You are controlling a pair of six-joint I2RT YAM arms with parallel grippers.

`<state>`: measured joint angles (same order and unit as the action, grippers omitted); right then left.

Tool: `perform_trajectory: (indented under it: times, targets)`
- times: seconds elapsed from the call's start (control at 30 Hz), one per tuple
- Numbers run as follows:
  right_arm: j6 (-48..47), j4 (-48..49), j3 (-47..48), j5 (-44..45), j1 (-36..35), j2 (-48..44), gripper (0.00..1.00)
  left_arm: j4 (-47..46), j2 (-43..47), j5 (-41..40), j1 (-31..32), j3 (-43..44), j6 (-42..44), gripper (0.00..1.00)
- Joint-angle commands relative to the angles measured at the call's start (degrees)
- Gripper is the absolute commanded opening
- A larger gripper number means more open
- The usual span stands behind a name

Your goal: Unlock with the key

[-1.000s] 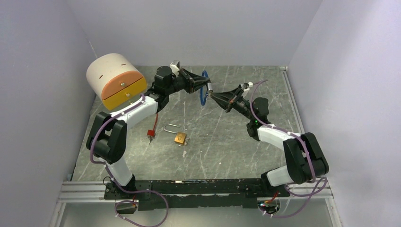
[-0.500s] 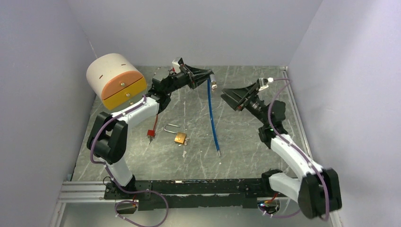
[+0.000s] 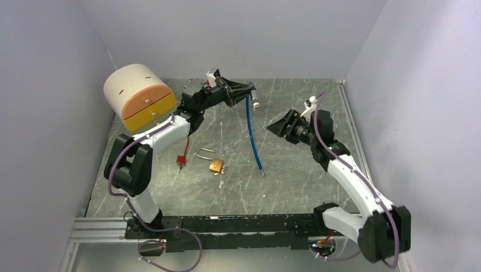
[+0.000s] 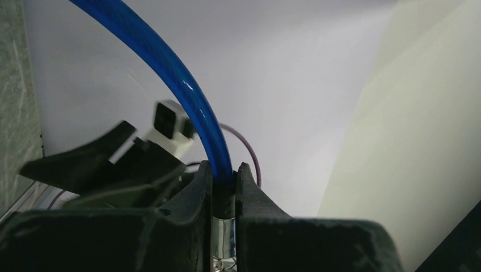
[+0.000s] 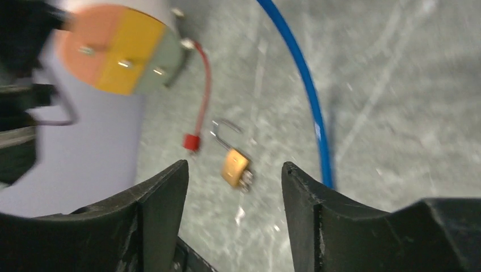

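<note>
A brass padlock lies on the grey table, its wire shackle pointing up-left. In the right wrist view a small silver piece, likely the key, sticks out of the padlock's bottom end. My left gripper is raised at the back and shut on the top end of a blue cable; the left wrist view shows the cable pinched between the fingers. The cable hangs down to the table. My right gripper is open and holds nothing, just right of the cable, and in its own view it frames the padlock below.
A white cylinder box with an orange and yellow front stands at the back left. A red cable lock with a small red body and keys lies between it and the padlock. Pale grey walls close in the table on three sides.
My right gripper opened, let go of the key in the blue cable's lock and drew back to the right. The cable's loop fell straight and now hangs from the left gripper.
</note>
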<state>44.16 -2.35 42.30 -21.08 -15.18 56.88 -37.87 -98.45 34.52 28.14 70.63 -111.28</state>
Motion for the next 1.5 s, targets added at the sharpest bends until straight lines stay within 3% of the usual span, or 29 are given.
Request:
perform_trajectory:
  times: [0.0, 0.23, 0.37, 0.67, 0.77, 0.8, 0.9, 1.17, 1.47]
  targets:
    - [-7.4, -15.2, 5.2, 0.0, -1.7, 9.4, 0.61, -0.4, 2.3, 3.5, -0.2, 1.3, 3.9, 0.03]
    - [-11.1, -26.7, 14.7, 11.3, -13.0, 26.7, 0.57, 4.0, 5.9, 6.5, -1.1, -4.3, 10.1, 0.02]
    - [-10.1, -29.3, 17.4, 12.1, -14.8, 34.8, 0.51, 5.4, 8.7, 6.3, -1.9, -8.1, 11.4, 0.02]
    - [-12.3, -32.4, 20.5, 15.8, -16.6, 42.5, 0.42, 7.2, 11.0, 6.3, -3.1, -9.9, 12.8, 0.03]
    - [-12.6, -32.7, 20.9, 15.8, -16.9, 44.5, 0.32, 6.9, 10.9, 6.5, -3.4, -9.9, 12.6, 0.03]
    - [-12.6, -32.5, 20.8, 15.6, -17.1, 44.8, 0.27, 6.8, 10.9, 6.6, -3.5, -9.8, 12.7, 0.03]
    - [-12.2, -33.9, 21.4, 19.4, -17.5, 44.3, 0.00, 7.5, 10.7, 6.9, -3.9, -9.3, 13.5, 0.03]
    - [-9.8, -37.4, 18.7, 43.5, -17.0, 34.0, 0.00, 21.6, 10.3, 9.9, -4.4, -4.8, 27.5, 0.08]
    - [-7.3, -36.0, 9.5, 44.9, -9.3, 24.6, 0.00, 35.8, 5.4, 14.9, -10.1, -3.7, 44.8, 0.10]
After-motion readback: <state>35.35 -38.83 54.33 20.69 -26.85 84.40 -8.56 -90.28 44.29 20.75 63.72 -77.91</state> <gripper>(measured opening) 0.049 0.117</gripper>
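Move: The blue cable's free metal tip is down on the table, about 6 cm back from the right hand, 3 cm to its left and 23 cm below. From the left hand, which already holds the cable's lock body, that tip lies some 14 cm back, 6 cm right and 35 cm down. The brass padlock sits about 3 cm back, 20 cm left of the right hand, the red padlock 1 cm back, 34 cm left, both at table height. The blue cable's free end is what the open right hand goes for: it drops about 22 cm and a little back and left, tipping its fingers downward, then pinches the cable just above the metal tip. Still gripping, it lifts some 5 cm and carries the end about 11 cm right. The left hand keeps the lock body, sinking 10 cm and drifting left and back while rolling about 25 degrees. ##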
